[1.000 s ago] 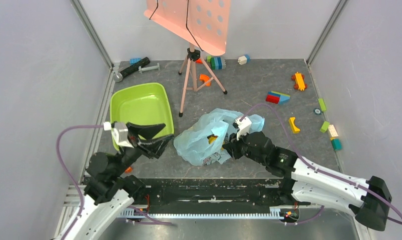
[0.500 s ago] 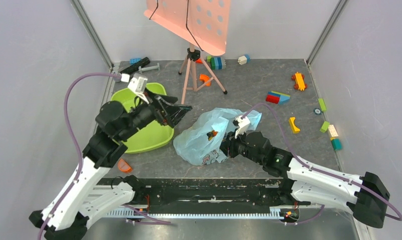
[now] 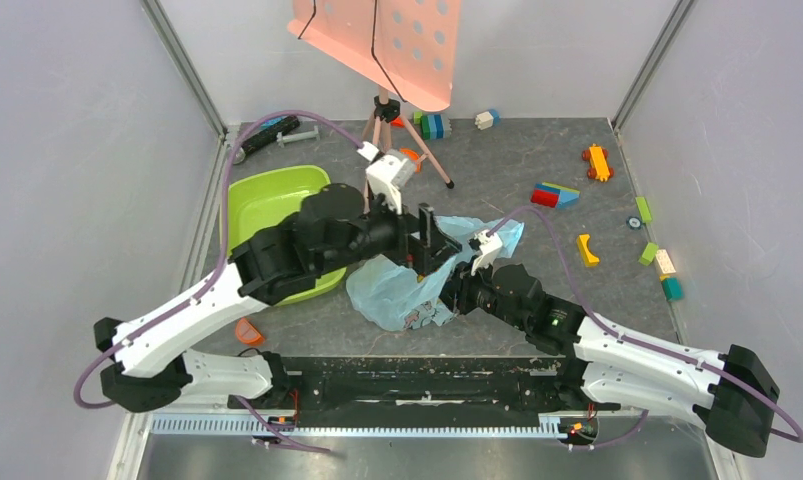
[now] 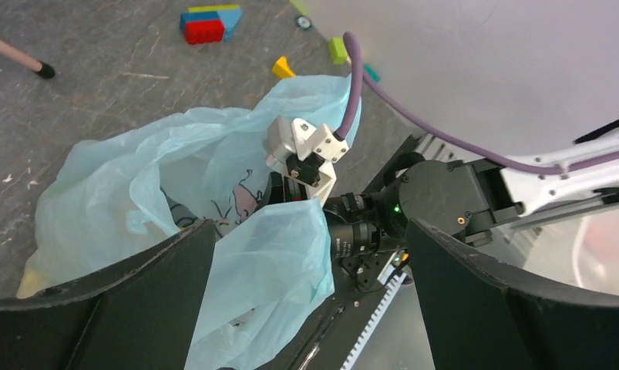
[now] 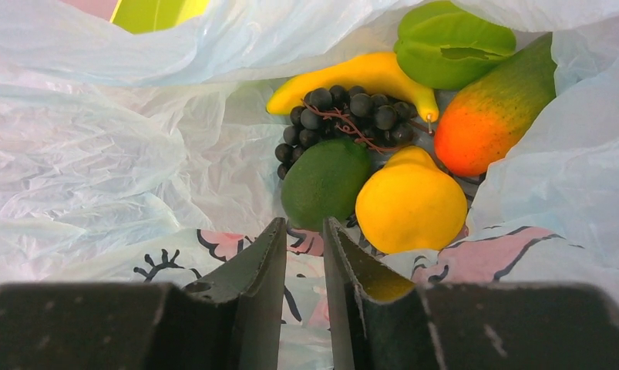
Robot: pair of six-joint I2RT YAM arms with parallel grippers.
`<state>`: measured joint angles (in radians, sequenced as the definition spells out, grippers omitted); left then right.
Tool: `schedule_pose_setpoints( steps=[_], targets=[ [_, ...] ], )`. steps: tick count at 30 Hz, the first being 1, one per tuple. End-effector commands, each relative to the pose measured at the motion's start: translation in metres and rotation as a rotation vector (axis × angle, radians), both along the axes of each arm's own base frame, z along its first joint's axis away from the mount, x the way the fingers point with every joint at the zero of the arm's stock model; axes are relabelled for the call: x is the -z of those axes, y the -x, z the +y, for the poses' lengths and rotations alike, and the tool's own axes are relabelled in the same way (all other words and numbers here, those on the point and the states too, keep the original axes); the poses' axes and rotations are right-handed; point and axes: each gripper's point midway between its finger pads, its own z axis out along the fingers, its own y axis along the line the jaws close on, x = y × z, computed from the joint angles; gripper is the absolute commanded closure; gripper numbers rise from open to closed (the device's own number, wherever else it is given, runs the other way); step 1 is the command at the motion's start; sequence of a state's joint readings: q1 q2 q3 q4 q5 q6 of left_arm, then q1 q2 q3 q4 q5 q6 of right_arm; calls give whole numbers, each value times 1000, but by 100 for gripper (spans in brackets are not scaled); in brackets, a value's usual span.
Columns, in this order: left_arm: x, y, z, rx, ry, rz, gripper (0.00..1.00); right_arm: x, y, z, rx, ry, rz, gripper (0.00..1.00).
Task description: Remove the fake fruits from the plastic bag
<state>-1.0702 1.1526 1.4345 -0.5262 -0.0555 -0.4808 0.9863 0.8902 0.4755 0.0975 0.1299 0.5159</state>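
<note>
The plastic bag lies crumpled, light blue, at the table's near middle. My right gripper reaches into its mouth from the right. Inside lie the fake fruits: a yellow banana, dark grapes, a green round one, a yellow lemon, an orange-green mango and a green one. The right gripper shows a slim gap, just short of the green fruit, with nothing in it. My left gripper hovers wide open over the bag; a bag flap hangs between its fingers untouched.
A lime-green tub stands left of the bag, under my left arm. A tripod with a pink perforated plate stands behind. Toy bricks are scattered at the right and back. An orange piece lies near the front left.
My left arm has swung from the front left across the green tub to above the bag, and its jaws have spread wide. The right gripper stayed in the bag; its jaws parted slightly.
</note>
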Motion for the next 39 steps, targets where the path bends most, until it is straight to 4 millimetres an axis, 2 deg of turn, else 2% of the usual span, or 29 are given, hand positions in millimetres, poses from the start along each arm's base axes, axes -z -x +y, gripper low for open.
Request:
schedule_pose_setpoints(
  steps=[1, 5, 9, 11, 13, 15, 16, 18, 23, 26, 31, 39],
  targets=[
    [11, -7, 4, -96, -185, -88, 0, -9, -3, 0, 24, -43, -16, 73],
    [27, -6, -2, -138, -330, -131, 0, -8, -3, -1, 26, -43, -15, 72],
    [33, -2, -4, -156, -408, -171, 0, -8, -3, -1, 25, -44, -16, 72],
    [37, -3, -1, -171, -439, -184, 6, -8, -3, -1, 28, -45, -17, 72],
    [42, -1, 2, -172, -456, -185, 17, -9, -3, -2, 32, -46, -18, 72],
    [50, 3, 7, -167, -464, -174, 22, -8, -3, -3, 33, -43, -17, 72],
    [54, 6, 10, -161, -466, -168, 28, -8, -3, -3, 35, -43, -18, 72],
    [63, 11, 17, -143, -467, -152, 40, -6, -3, -5, 43, -35, -16, 72],
    [78, 36, 26, -30, -359, -126, 78, 1, -5, -11, 64, -16, -12, 73],
    [82, 52, 32, 38, -260, -119, 95, 8, -4, -14, 71, -1, 0, 73],
    [99, 71, 46, 108, -159, -106, 98, 25, 2, -19, 61, 33, 27, 73],
    [152, 81, 58, 103, -175, -33, 98, 67, 14, -41, 59, 108, 42, 74]
  ],
)
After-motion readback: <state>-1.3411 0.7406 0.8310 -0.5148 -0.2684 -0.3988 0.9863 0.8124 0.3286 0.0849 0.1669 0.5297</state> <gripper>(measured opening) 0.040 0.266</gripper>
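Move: Just under the left hand, about 8 cm down and 1 cm back, stands the free edge of the plastic bag. The fruits lie about 33 cm below that hand, 4 cm ahead and 2 cm left; the tripod's near foot is 14 cm ahead and 15 cm left, the green bowl 13 cm ahead and 31 cm left. From the right hand the bag edge is roughly 4 cm left, 1 cm back and 10 cm higher. Sinking open over the upright bag edge, the left hand rolls its left side up by some 25 degrees, then shuts on the plastic. Gripping it, the hand goes on down and pulls back and to the left, ending about 15 cm lower. The right hand, fingers still nearly shut inside the bag mouth, waits, then dips about 5 cm and drifts right. ##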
